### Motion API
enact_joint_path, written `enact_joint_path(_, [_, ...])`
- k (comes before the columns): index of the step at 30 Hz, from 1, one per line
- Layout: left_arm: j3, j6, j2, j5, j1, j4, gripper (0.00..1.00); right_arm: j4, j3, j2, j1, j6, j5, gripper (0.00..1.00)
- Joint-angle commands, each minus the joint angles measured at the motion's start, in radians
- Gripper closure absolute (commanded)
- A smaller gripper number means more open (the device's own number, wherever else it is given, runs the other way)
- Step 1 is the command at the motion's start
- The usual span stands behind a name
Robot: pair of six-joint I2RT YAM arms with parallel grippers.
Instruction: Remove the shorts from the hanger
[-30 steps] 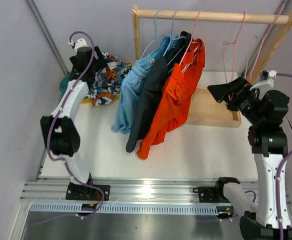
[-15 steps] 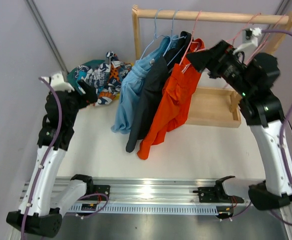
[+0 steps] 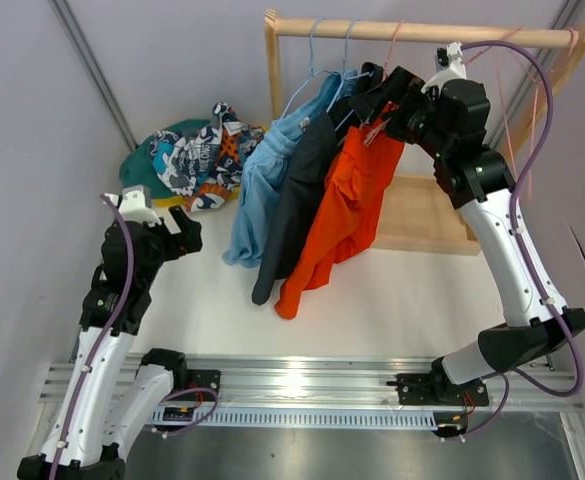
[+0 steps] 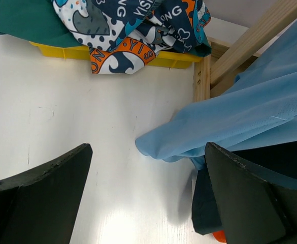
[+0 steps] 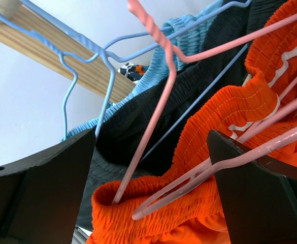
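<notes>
Three shorts hang on hangers from the wooden rail (image 3: 422, 33): light blue (image 3: 262, 185), black (image 3: 297, 200) and orange (image 3: 347, 215). Patterned shorts (image 3: 197, 160) and dark green shorts (image 3: 137, 165) lie piled at the back left. My right gripper (image 3: 380, 95) is open at the top of the orange shorts. In the right wrist view the orange waistband (image 5: 189, 147) and its pink hanger (image 5: 158, 117) lie between the spread jaws of that gripper (image 5: 151, 168). My left gripper (image 3: 187, 228) is open and empty above the table, left of the light blue hem (image 4: 189, 137).
A yellow tray (image 4: 67, 51) sits under the pile of patterned shorts (image 4: 138, 25). The rack's wooden post (image 4: 204, 81) and base board (image 3: 422, 215) stand on the white table (image 3: 402, 300). Empty pink hangers (image 3: 517, 110) hang at the rail's right end.
My right arm has risen and swung left, bringing its open jaws to the orange waistband. My left arm has pulled back from the pile toward the near side.
</notes>
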Motion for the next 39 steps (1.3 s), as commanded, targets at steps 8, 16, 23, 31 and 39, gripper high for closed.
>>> enact_joint_path(8, [-0.008,0.034,0.025,0.051,-0.005,0.040,0.01,-0.127,-0.047,-0.229,0.008,-0.060,0.150,0.01])
enact_joint_path(16, [-0.008,0.032,0.027,0.066,-0.005,0.040,0.01,-0.354,-0.190,-0.492,0.006,-0.077,0.331,0.01])
enact_joint_path(23, [-0.009,0.031,0.021,0.065,-0.009,0.037,0.01,-0.601,-0.145,-0.582,0.006,-0.128,0.591,0.01])
enact_joint_path(31, [-0.011,0.034,0.013,0.053,-0.019,0.031,0.01,-0.586,0.094,-0.463,0.006,-0.172,0.523,0.01])
enact_joint_path(39, [-0.008,0.034,0.013,0.043,-0.023,0.030,0.01,-0.416,0.397,-0.212,0.008,-0.123,0.248,0.01])
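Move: The right hand's open jaws straddle the pink hanger at the orange shorts' waistband, which lies about 4 cm ahead and 3 cm below. The black shorts' waistband is some 6 cm ahead and 5 cm left; the blue shorts' waistband, 4 cm ahead and 11 cm left; both are slightly lower. The nearer empty hanger lies about 23 cm right and 3 cm ahead, roughly level. From the left hand, the orange waistband is some 17 cm ahead, 35 cm right and 17 cm higher. The right hand's open fingers come clear of the orange shorts' hanger and waistband without closing, backing off nearly 20 cm and just as far to the right while turning some 30 degrees clockwise. It then reverses into a rise of about 12 cm, easing slightly left and forward, starting to unwind the turn, with the orange shorts still in front of the open jaws. ##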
